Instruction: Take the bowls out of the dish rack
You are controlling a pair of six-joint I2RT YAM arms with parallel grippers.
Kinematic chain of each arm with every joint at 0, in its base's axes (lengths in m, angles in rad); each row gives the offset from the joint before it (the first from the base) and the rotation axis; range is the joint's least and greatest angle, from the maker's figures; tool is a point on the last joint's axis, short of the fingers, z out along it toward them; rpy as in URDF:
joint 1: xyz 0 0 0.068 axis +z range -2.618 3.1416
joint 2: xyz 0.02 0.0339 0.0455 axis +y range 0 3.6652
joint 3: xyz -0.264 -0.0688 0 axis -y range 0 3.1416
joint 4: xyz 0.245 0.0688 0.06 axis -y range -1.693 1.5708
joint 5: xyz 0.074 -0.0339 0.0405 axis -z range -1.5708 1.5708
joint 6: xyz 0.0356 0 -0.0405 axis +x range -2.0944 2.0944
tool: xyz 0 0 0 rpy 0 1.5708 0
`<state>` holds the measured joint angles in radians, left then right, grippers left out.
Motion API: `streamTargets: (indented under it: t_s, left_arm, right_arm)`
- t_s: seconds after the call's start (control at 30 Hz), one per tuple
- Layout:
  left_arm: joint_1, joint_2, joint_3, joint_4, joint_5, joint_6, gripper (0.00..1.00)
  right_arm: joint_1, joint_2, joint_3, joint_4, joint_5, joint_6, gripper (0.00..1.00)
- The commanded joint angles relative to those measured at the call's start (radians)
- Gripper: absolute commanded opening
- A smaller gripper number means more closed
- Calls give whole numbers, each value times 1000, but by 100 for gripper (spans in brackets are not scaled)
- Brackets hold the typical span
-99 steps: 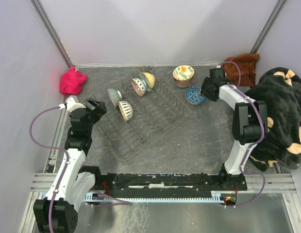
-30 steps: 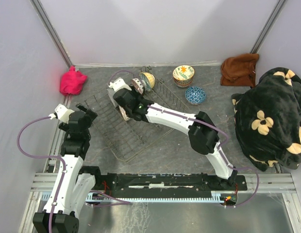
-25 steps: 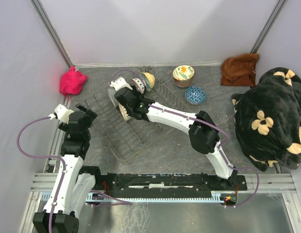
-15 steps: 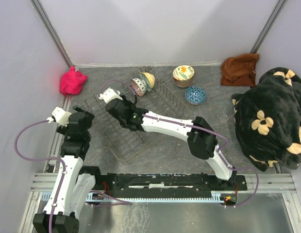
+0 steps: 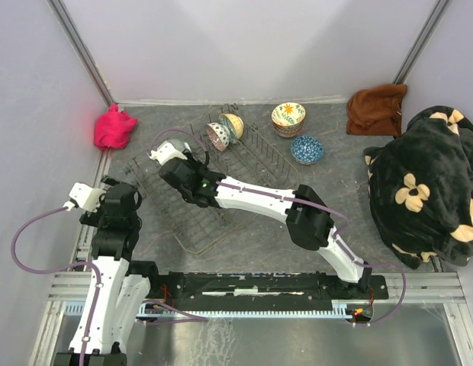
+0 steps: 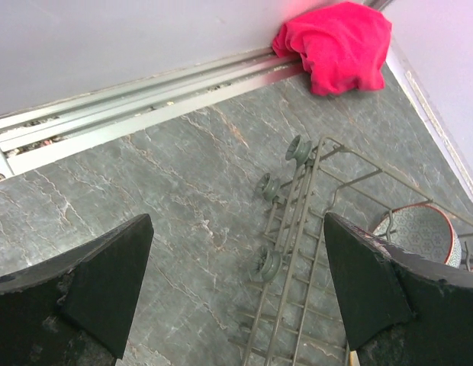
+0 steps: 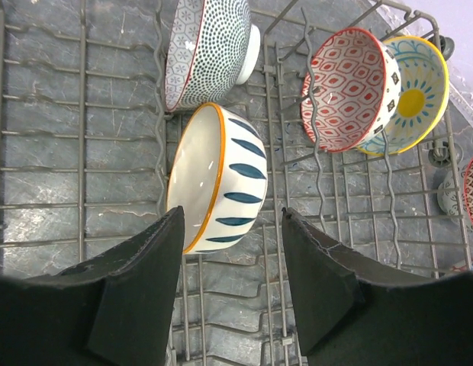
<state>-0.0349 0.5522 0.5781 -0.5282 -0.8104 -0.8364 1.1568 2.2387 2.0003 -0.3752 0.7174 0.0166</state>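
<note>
The dark wire dish rack lies left of centre. In the right wrist view a white bowl with blue strokes and an orange rim stands on edge in the dish rack. My right gripper is open, its fingertips either side of that bowl's lower edge. Beyond it stand a grey dotted bowl, a red-patterned bowl and a yellow bowl. From above, my right gripper covers the striped bowl. My left gripper is open and empty beside the rack's left corner.
A stack of bowls and a blue bowl sit on the table right of the rack. A pink cloth lies at the back left, a brown cloth at the back right, and a black flowered blanket along the right.
My right arm has swung from the blue bowl at the far right across to the rack, then slid left over the striped bowl. My left arm has drawn back toward the near left.
</note>
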Motion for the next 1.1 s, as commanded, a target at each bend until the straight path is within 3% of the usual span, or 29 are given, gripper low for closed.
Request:
streamTargets:
  t_s: [0.0,0.53,1.07]
  left_arm:
    - [0,-10,25,-11,-82,-48,99]
    - [1,3,41,-22,-93,-27,99]
    - [1,-56,57,-58,-109,-49,99]
  right_arm:
    - [7,37,71,-13,42,-8,62]
    - [18,172,195,-50,188,-60,57]
    - [18,233,237,-42,299,-55,38]
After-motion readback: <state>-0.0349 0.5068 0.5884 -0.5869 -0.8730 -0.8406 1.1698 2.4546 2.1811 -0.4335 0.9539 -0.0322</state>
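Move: The blue-striped bowl stands on edge in the rack about 3 cm ahead of the right hand, 1 cm to its left and some 7 cm below. At that same depth, the grey-patterned bowl is about 9 cm ahead and 6 left, the red-patterned bowl 14 ahead and 5 right, and the yellow bowl 17 ahead and 9 right. From the left hand, the striped bowl lies roughly 13 cm ahead, 24 right and 9 below. The right hand sinks about 4 cm onto the near part of the blue-striped bowl, easing some 2 cm forward as it goes, so that its two fingers come to straddle the orange rim, the left one on the hollow side and the right one on the striped outside. On the way the wrist rolls about 10 degrees with its left side dipping and swings about as much clockwise, and in the second half the part-open fingers narrow by about a third around the wall, without a firm pinch yet to be seen. ##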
